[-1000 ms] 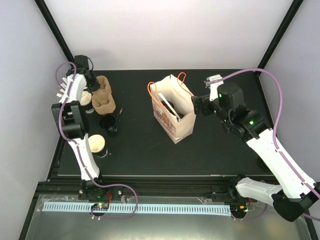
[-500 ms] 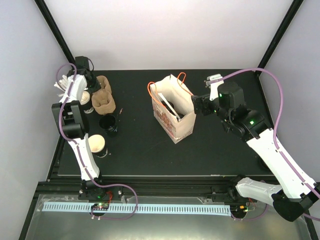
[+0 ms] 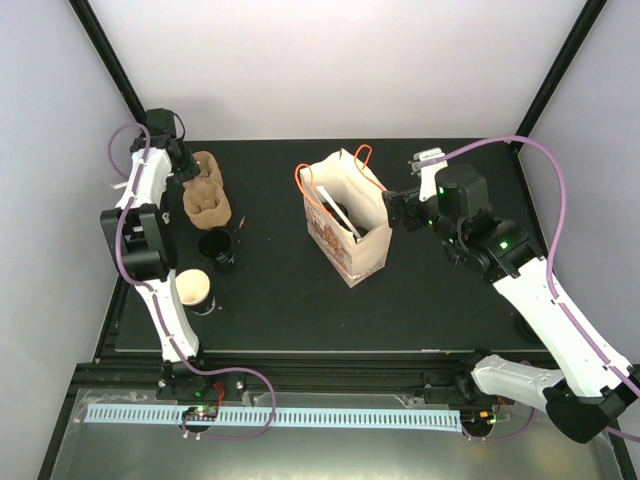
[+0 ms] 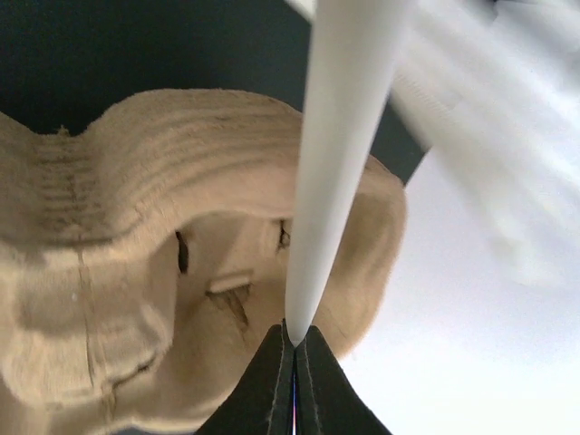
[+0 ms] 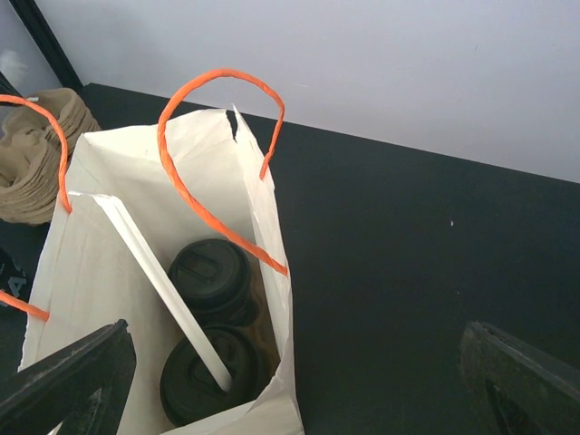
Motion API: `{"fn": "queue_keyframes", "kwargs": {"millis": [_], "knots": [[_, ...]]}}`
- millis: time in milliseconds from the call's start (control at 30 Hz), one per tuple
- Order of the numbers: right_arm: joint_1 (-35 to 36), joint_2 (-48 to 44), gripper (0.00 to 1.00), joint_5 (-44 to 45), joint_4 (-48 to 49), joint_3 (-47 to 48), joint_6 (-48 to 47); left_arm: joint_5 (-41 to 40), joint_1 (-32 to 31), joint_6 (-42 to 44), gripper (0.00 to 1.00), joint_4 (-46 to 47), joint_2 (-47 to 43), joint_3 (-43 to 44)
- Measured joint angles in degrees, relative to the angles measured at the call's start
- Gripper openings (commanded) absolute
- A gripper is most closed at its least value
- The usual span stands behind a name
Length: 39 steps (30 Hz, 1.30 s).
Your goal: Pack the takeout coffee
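Two takeout coffee cups with black lids stand inside the white paper bag with orange handles. A long white stick leans in the bag over them. My right gripper is open and hangs over the bag's right edge; from above it sits against the bag's right side. My left gripper is shut on the thin end of a white stirrer stick, at the table's far left beside the brown pulp carriers.
A stack of brown pulp carriers fills the left wrist view behind the stick. Two lidless cups stand near the left edge: a dark one and one with a tan inside. The table's black mat spreads between the arms.
My left jaws have come together on the white stick. The fan of white sticks at the far left has mostly gone from sight. The right arm has stayed still.
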Motion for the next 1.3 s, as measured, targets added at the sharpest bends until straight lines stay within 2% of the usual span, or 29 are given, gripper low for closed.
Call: {"fn": "queue_keyframes", "kwargs": {"millis": [167,400,567,767,900,1000,1100,1300], "knots": [[0.0,-0.04,1.0,-0.42,0.02,0.0,0.0,-0.02,-0.04,-0.17,0.02,0.04,-3.82,-1.27],[0.0,-1.16,1.0,-1.66,0.02,0.0,0.02,0.0,-0.15,-0.15,0.01,0.59,-11.5,-8.26],[0.0,-1.99,1.0,-2.43,0.02,0.0,0.22,0.0,-1.57,6.38,0.02,-2.1,-13.75,-7.82],[0.0,-2.05,1.0,-3.43,0.04,0.0,0.74,3.96,-5.44,24.61,0.01,-2.93,-20.24,-5.6],[0.0,-2.05,1.0,-3.74,0.04,0.0,1.11,12.66,-8.92,43.58,0.02,2.84,-28.48,-6.84],[0.0,-2.03,1.0,-3.98,0.04,0.0,1.33,18.21,-14.84,59.49,0.02,7.61,-35.95,-10.47],[0.0,-1.81,1.0,-4.72,0.02,0.15,1.86,21.07,-22.21,71.6,0.02,11.5,-42.71,-15.63],[0.0,-1.05,1.0,-6.45,0.04,1.6,3.85,20.94,-34.34,84.41,0.01,21.33,-52.57,-28.46]]}}
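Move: The left hand already grips a straw; the paper bag it is bound for stands about 43 cm to its right and 19 cm back, its middle roughly at hand height. The cup carrier lies some 9 cm right, 7 cm back and 10 cm below, and the black cup about 14 cm right, 22 cm back and 10 cm below. From the right hand the bag is roughly 9 cm ahead, 11 cm left and 22 cm lower. Keeping its shut grip on the straw, the left hand first draws it up with a small pull back, then speeds into a wide sweep to the right, up and back towards the bag, covering about 30 cm rightward, nearly as much upward and some 23 cm back. On the way the wrist swings clockwise by nearly 90 degrees and lifts its steep downward tilt, so the fingers come to point right towards the bag, while the open right hand only eases a couple of centimetres back, up and left beside the bag without gripping anything. ##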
